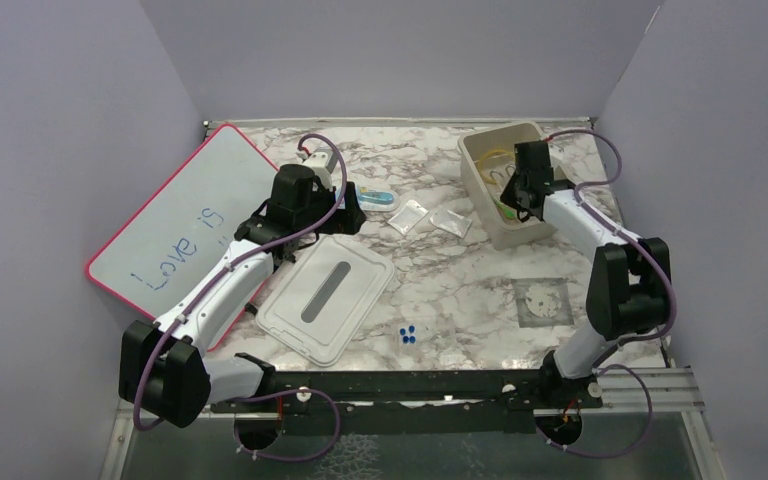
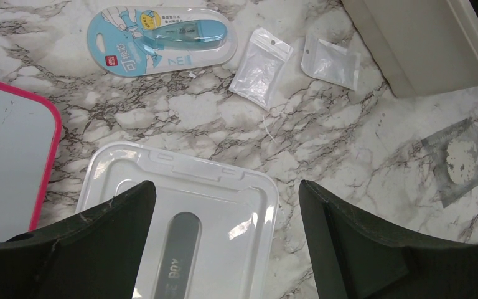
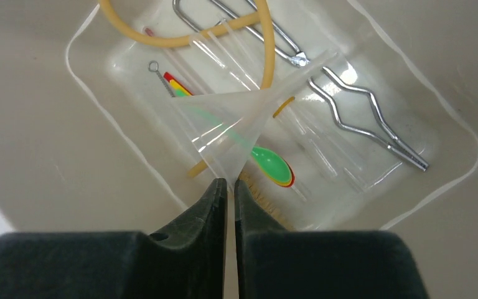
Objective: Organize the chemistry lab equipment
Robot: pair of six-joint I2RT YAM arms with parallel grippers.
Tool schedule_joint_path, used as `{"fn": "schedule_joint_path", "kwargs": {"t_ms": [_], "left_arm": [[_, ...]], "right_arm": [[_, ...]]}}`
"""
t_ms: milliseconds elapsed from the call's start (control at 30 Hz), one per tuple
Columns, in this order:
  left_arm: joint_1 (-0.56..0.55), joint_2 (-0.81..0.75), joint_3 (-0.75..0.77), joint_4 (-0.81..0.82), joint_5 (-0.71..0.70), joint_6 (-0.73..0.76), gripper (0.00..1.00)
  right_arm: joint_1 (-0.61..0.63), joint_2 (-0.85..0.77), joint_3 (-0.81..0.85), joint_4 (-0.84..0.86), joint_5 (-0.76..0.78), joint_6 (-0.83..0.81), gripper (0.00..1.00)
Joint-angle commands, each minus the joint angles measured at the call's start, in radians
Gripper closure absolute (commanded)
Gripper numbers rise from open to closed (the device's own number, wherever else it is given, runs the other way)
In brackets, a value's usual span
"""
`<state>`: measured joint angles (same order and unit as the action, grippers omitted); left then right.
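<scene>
The beige bin [image 1: 480, 160] at the back right holds the equipment. In the right wrist view it contains amber rubber tubing [image 3: 180, 41], metal scissor-like forceps [image 3: 348, 113], a thin green stick with a spoon end [image 3: 272, 163] and several clear tubes [image 3: 323, 149]. My right gripper [image 3: 230, 182] is inside the bin [image 1: 515, 195], shut on a clear plastic funnel [image 3: 236, 118] and holding it above the other items. My left gripper [image 2: 224, 193] is open and empty above the clear lid [image 2: 180, 187], left of centre [image 1: 345, 215].
The clear lid [image 1: 325, 295] lies flat mid-table. A pink-edged whiteboard [image 1: 180, 225] leans at the left. A blue correction-tape pack [image 2: 162, 40] and two small clear bags [image 2: 261, 67] [image 2: 331, 60] lie between lid and bin. Small blue pieces [image 1: 408, 334] sit near front.
</scene>
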<state>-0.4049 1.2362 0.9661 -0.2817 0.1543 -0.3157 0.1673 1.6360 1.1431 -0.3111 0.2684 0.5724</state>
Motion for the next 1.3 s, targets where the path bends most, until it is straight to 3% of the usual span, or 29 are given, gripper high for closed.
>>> {"fn": "schedule_joint_path", "kwargs": {"t_ms": [0,200,433,600,900,1267], "left_arm": [[0.006,-0.001,-0.009,0.029,0.028,-0.007,0.12],[0.006,0.008,-0.007,0.03,0.034,-0.005,0.12],[0.006,0.016,-0.004,0.03,0.042,-0.006,0.12],[0.006,0.015,-0.003,0.029,0.033,-0.005,0.12],[0.006,-0.007,-0.015,0.027,-0.04,-0.009,0.12],[0.008,-0.007,-0.017,0.022,-0.079,-0.011,0.12]], "right_arm": [[-0.009,0.035,0.085,-0.036,0.029,0.033,0.8],[-0.009,-0.03,0.1,-0.042,-0.067,-0.051,0.58],[0.002,-0.156,0.124,-0.049,-0.186,-0.156,0.57],[0.128,-0.176,0.155,-0.035,-0.183,-0.216,0.51],[0.395,0.016,0.256,-0.05,-0.025,-0.305,0.48],[0.457,0.35,0.41,-0.148,0.177,-0.229,0.48]]}}
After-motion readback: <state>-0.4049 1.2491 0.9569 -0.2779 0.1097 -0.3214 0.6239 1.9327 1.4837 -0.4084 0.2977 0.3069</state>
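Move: The right gripper holds the clear funnel low in the box, whose middle is about 5 cm ahead and 2 cm to the right. The left zip bag lies some 23 cm to the right hand's left, 3 cm ahead and 8 cm below. The right zip bag is 10 cm right of that bag and 1 cm nearer; the thermometer pack is 8 cm left of it and 5 cm farther out. From the left hand, the left bag is about 8 cm ahead, 10 cm right and 16 cm below. Open the right fingers to about half and let go of the funnel in the box, then lift them some 13 cm up and out. Sweep the hand about 20 cm left, turning it some 35 degrees counter-clockwise, and drop it over the two zip bags to just below its starting height. Stop short of touching them, fingers still open. ##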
